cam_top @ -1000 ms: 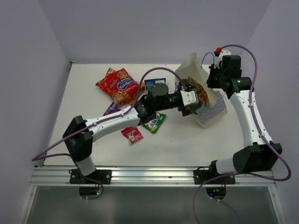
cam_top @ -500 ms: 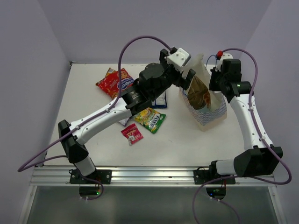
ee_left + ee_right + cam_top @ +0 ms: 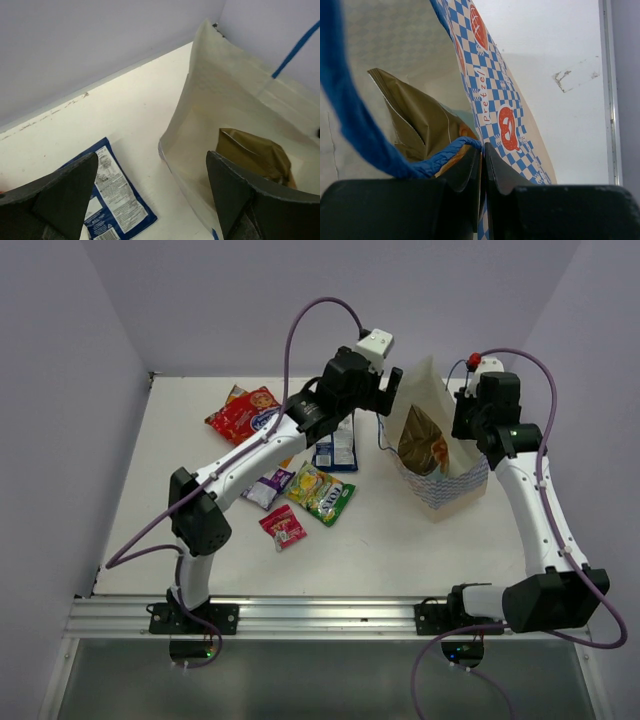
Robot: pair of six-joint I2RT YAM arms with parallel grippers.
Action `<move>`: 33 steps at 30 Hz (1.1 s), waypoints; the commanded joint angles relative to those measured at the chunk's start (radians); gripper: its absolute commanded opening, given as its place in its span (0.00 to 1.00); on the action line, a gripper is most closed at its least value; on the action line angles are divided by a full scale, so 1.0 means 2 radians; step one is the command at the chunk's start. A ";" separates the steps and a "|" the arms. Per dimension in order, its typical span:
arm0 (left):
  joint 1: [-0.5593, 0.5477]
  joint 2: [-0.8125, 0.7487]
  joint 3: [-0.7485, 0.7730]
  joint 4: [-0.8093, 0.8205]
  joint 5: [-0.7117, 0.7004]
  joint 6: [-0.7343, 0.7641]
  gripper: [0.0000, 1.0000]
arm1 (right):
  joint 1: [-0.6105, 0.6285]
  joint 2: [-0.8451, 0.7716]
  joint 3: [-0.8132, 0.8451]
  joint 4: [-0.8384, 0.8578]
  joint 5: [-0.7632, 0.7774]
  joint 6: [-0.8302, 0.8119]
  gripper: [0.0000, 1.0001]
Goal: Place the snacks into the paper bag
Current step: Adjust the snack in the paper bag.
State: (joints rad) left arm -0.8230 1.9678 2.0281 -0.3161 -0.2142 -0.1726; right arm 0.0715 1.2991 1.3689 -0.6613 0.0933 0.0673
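Note:
The paper bag (image 3: 455, 475) stands open at the right of the table, with a brown chip bag (image 3: 420, 438) inside it. My right gripper (image 3: 466, 426) is shut on the bag's far rim; in the right wrist view its jaws (image 3: 483, 145) pinch the checkered wall (image 3: 492, 85) beside a blue cord handle (image 3: 355, 125). My left gripper (image 3: 388, 392) hovers open and empty above the bag's left edge. In its wrist view the gripper (image 3: 151, 160) frames the bag's mouth (image 3: 225, 115) and a dark blue packet (image 3: 112, 195). Red (image 3: 240, 412), dark blue (image 3: 335, 445), purple (image 3: 268, 485), yellow-green (image 3: 322, 493) and small pink-red (image 3: 283, 527) snacks lie on the table.
The back wall runs close behind the bag and the left gripper. The left arm (image 3: 250, 455) arches over the loose packets. Bare table lies in front of the bag and along the near rail (image 3: 320, 615).
My left gripper has come away from the bag's mouth, leaving the chip bag inside, and swung back to the left. The bag now stands more upright.

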 commanded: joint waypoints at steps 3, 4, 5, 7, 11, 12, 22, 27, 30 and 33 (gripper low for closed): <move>0.012 0.009 0.011 0.038 0.046 0.054 0.92 | 0.000 -0.024 -0.006 0.018 0.002 -0.011 0.10; 0.016 0.011 0.009 0.044 0.064 0.061 0.91 | 0.000 -0.024 -0.006 0.018 -0.001 -0.011 0.10; 0.017 0.013 0.008 0.049 0.071 0.067 0.90 | -0.001 -0.023 -0.007 0.019 -0.003 -0.012 0.10; 0.022 0.022 0.011 0.055 0.086 0.084 0.87 | -0.001 -0.022 -0.008 0.019 -0.007 -0.014 0.10; 0.027 0.034 0.010 0.068 0.117 0.116 0.81 | 0.000 -0.022 -0.009 0.022 -0.015 -0.017 0.10; 0.029 0.041 0.009 0.076 0.119 0.124 0.80 | -0.001 -0.024 -0.009 0.022 -0.019 -0.018 0.10; 0.036 0.090 0.041 0.092 0.109 0.148 0.31 | 0.000 -0.034 -0.013 0.028 -0.029 -0.021 0.10; 0.035 0.037 -0.023 0.136 0.116 0.145 0.00 | 0.003 -0.037 0.000 0.019 -0.031 -0.019 0.16; 0.033 0.010 -0.045 0.138 0.109 0.141 0.00 | 0.005 -0.045 0.009 0.012 -0.031 -0.009 0.37; 0.027 -0.005 -0.055 0.125 0.093 0.139 0.00 | 0.008 -0.056 0.025 -0.001 -0.033 0.005 0.55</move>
State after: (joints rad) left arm -0.7612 2.0605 1.9240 -0.1368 -0.0055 0.0986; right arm 0.0788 1.2369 1.3514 -0.6476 0.0410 0.0551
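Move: The paper bag's left rim lies just beyond and beneath the open left fingers, about 4 cm ahead, 3 cm to the right and 7 cm down. The gold-and-blue snack inside the bag is roughly level ahead, some 11 cm right and 13 cm lower; the dark blue packet lies on the table about 2 cm ahead, 8 cm left and 28 cm below. The right hand has the bag's right rim between its nearly shut fingers; from it, the snack is around 7 cm left, 2 cm ahead and 8 cm down. The left fingers close from wide open and pinch the bag's left rim, after the hand goes down some 7 cm and about 5 cm forward, edging right and turning roughly 10 degrees clockwise; the shut hand then draws back and left a centimetre or two. The right hand eases up about 1.5 cm and late on opens its fingers halfway, with the right rim still between them. ##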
